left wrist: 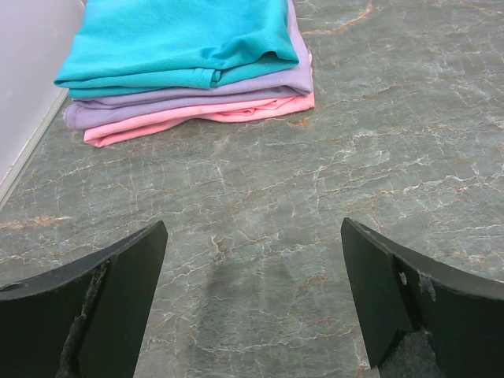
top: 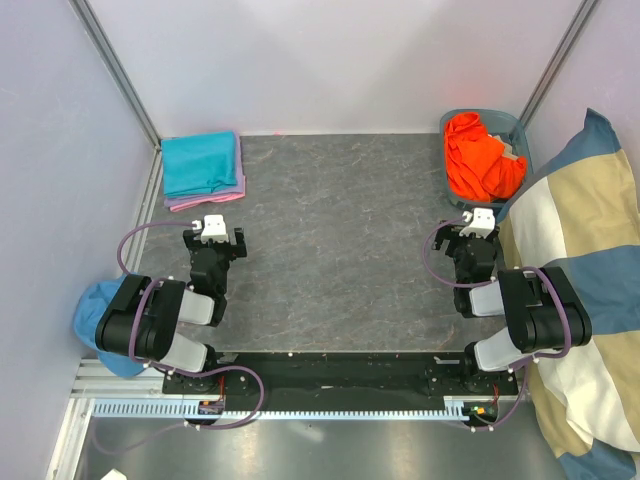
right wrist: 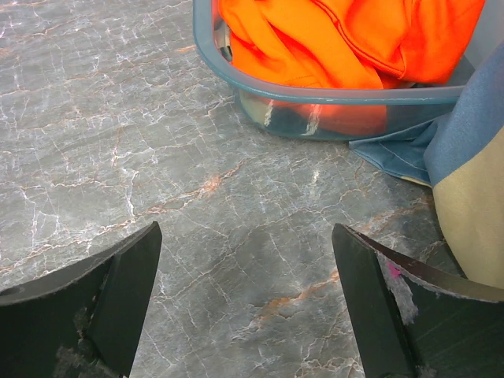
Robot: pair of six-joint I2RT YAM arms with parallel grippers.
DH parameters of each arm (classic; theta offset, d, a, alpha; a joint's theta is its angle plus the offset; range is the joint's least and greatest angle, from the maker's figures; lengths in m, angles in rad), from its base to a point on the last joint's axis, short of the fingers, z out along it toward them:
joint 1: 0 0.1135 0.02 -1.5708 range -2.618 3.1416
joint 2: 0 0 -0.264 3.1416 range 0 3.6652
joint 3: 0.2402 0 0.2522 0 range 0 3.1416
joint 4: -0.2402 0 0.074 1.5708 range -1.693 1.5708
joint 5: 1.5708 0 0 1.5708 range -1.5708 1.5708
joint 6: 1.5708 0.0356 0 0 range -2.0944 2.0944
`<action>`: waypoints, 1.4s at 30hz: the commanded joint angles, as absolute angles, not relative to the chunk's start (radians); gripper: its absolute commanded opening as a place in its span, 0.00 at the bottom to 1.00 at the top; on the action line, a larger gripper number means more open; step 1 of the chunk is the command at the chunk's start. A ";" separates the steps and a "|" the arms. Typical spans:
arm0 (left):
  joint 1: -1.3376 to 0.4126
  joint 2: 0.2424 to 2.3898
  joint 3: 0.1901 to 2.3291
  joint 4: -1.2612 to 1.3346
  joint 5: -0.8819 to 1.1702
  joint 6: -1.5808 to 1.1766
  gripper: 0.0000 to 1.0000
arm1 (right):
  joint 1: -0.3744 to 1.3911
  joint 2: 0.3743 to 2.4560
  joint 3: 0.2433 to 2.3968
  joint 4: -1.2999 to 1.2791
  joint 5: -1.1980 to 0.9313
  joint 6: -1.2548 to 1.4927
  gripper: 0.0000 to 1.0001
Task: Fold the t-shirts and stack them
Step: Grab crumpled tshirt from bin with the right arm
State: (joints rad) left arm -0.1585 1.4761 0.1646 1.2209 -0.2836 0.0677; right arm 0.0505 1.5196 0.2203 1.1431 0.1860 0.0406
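A folded stack of t-shirts [top: 202,170] lies at the far left of the table, teal [left wrist: 181,35] on top, lilac [left wrist: 197,96] under it and pink [left wrist: 189,116] at the bottom. A crumpled orange t-shirt [top: 480,160] fills the grey-blue basket [top: 512,125] at the far right, and the right wrist view shows this shirt [right wrist: 346,39] close up. My left gripper [top: 214,238] hangs open over bare table, short of the stack, its jaws wide in the left wrist view [left wrist: 252,291]. My right gripper [top: 470,232] is open too, just in front of the basket [right wrist: 315,96], with nothing between its fingers [right wrist: 248,299].
A big blue-and-beige blocked cushion [top: 590,280] hangs along the right table edge and touches the basket; its fabric [right wrist: 465,157] shows beside my right gripper. A blue cloth bundle [top: 92,310] sits off the table's left edge. Walls close in the far and left sides.
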 commanded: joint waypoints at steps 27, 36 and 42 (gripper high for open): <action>-0.147 1.427 0.160 1.277 -0.321 0.009 1.00 | 0.058 1.476 0.264 1.095 0.227 0.048 0.98; -0.161 1.226 0.152 1.131 -0.430 -0.023 1.00 | 0.063 1.289 0.545 0.577 0.204 0.164 0.98; -0.164 0.996 0.333 0.706 -0.427 -0.231 1.00 | 0.067 1.203 0.690 0.404 0.207 0.242 0.98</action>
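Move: The orange crumpled t-shirt lies about 15 cm ahead of the right hand and 3 cm to its right, only a little lower than the fingers. The bin around it has its middle at about the same spot, its near rim some 5 cm ahead. The striped cloth's middle is roughly 24 cm right and 12 cm back, about level. From the left hand the t-shirt is some 16 cm ahead and 56 cm right, slightly lower. The open right hand rises some 11 cm and goes 4 forward by the bin; the left lifts about 8. ##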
